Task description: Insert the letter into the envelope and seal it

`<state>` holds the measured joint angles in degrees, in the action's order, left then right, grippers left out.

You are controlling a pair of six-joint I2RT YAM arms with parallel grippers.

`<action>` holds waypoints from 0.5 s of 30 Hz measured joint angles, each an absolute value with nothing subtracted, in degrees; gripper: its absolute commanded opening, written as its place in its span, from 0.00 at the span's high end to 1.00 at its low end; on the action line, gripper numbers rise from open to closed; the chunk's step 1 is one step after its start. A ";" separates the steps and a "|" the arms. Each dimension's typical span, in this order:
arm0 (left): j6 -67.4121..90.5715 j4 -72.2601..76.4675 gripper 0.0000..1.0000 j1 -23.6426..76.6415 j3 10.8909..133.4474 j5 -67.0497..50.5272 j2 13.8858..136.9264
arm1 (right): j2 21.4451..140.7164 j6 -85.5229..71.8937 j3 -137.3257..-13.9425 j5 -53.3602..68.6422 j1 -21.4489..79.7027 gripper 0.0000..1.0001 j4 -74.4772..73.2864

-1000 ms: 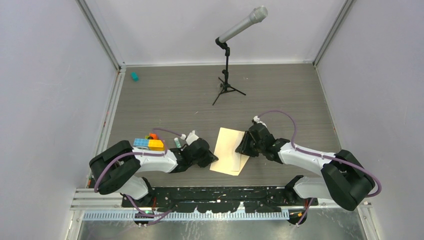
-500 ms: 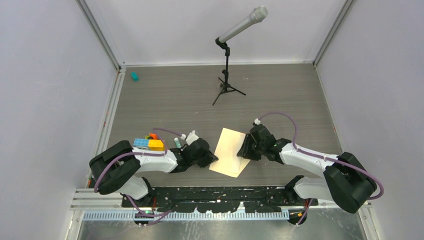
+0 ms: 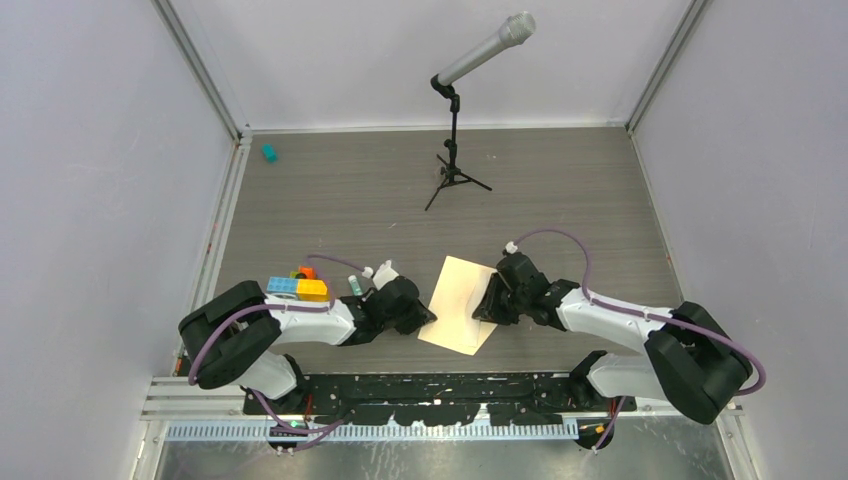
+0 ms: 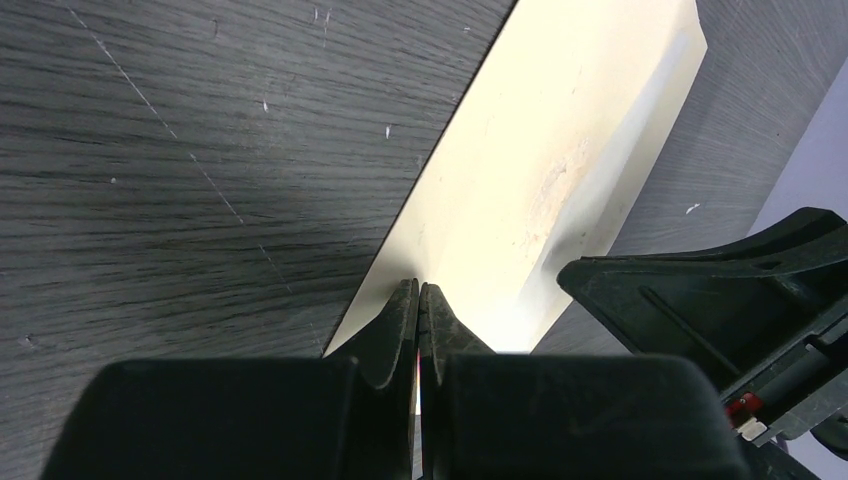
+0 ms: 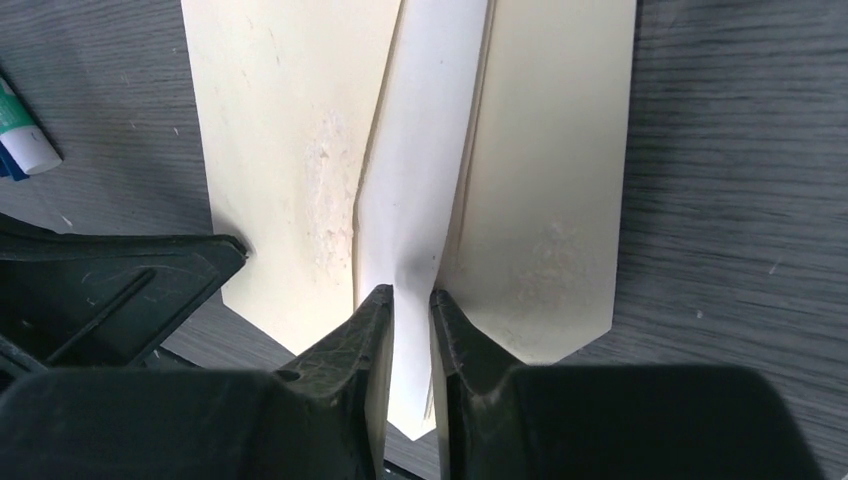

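Note:
The tan envelope (image 3: 452, 295) lies open on the dark table between my two arms; in the right wrist view its two cream panels (image 5: 280, 150) spread to either side. The letter (image 5: 420, 150), a paler white sheet, rises as a narrow ridge between those panels. My right gripper (image 5: 411, 292) has its fingers close together on either side of that ridge and is closing on the letter's near end. My left gripper (image 4: 419, 286) is shut, its tips resting on the envelope's left edge (image 4: 520, 190). From above, the left gripper (image 3: 428, 317) and right gripper (image 3: 480, 312) flank the envelope's near end.
A microphone on a black stand (image 3: 455, 160) occupies the back middle. A small teal object (image 3: 268, 152) lies at the far left. Coloured blocks (image 3: 298, 288) sit just behind the left arm, and a glue stick (image 5: 20, 140) lies just left of the envelope.
My right gripper has slid slightly nearer over the envelope and narrowed its jaws on the letter. The left arm has stayed put.

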<state>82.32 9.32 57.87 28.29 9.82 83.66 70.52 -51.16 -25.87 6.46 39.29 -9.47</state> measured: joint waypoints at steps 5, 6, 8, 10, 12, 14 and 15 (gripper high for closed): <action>81.97 9.30 1.00 57.89 28.38 9.80 83.72 | 71.66 -52.34 -25.63 6.52 39.42 0.92 -7.92; 81.93 9.30 1.00 57.89 28.40 9.76 83.72 | 71.92 -52.60 -25.61 6.52 39.44 0.95 -7.49; 81.80 9.28 1.00 57.89 28.45 9.74 83.74 | 72.38 -53.08 -25.58 6.50 39.53 0.99 -6.72; 81.69 9.26 1.00 57.89 28.47 9.67 83.77 | 72.73 -53.36 -25.58 6.31 39.68 0.99 -6.11; 81.52 9.30 1.00 57.89 28.49 9.67 83.74 | 72.79 -53.45 -25.58 6.00 39.70 0.99 -6.02; 80.90 9.28 1.00 57.89 28.49 9.65 83.64 | 72.66 -53.39 -25.61 5.28 39.70 0.99 -6.04; 80.58 9.02 1.00 57.89 28.47 9.65 83.44 | 72.64 -53.34 -25.61 5.13 39.72 0.99 -6.04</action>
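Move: The letter's white strip shows between the envelope's flaps right at my right fingertips: its middle lies about 3 cm ahead and 1 cm to the left, some 1 cm below. The envelope's middle is some 3 cm ahead and 4 cm left of that hand; the glue stick is about 7 cm ahead and 24 cm left. From my left hand, the letter's middle is about 3 cm ahead and 8 cm to the right, 1 cm below. I close my right fingers from about a quarter open to shut on the right-hand edge of the letter strip, easing roughly 1 cm forward and slightly left and down as they come together. My left hand stays where it is, its closed fingertips still resting on the envelope near its left edge, close to the near corner. ##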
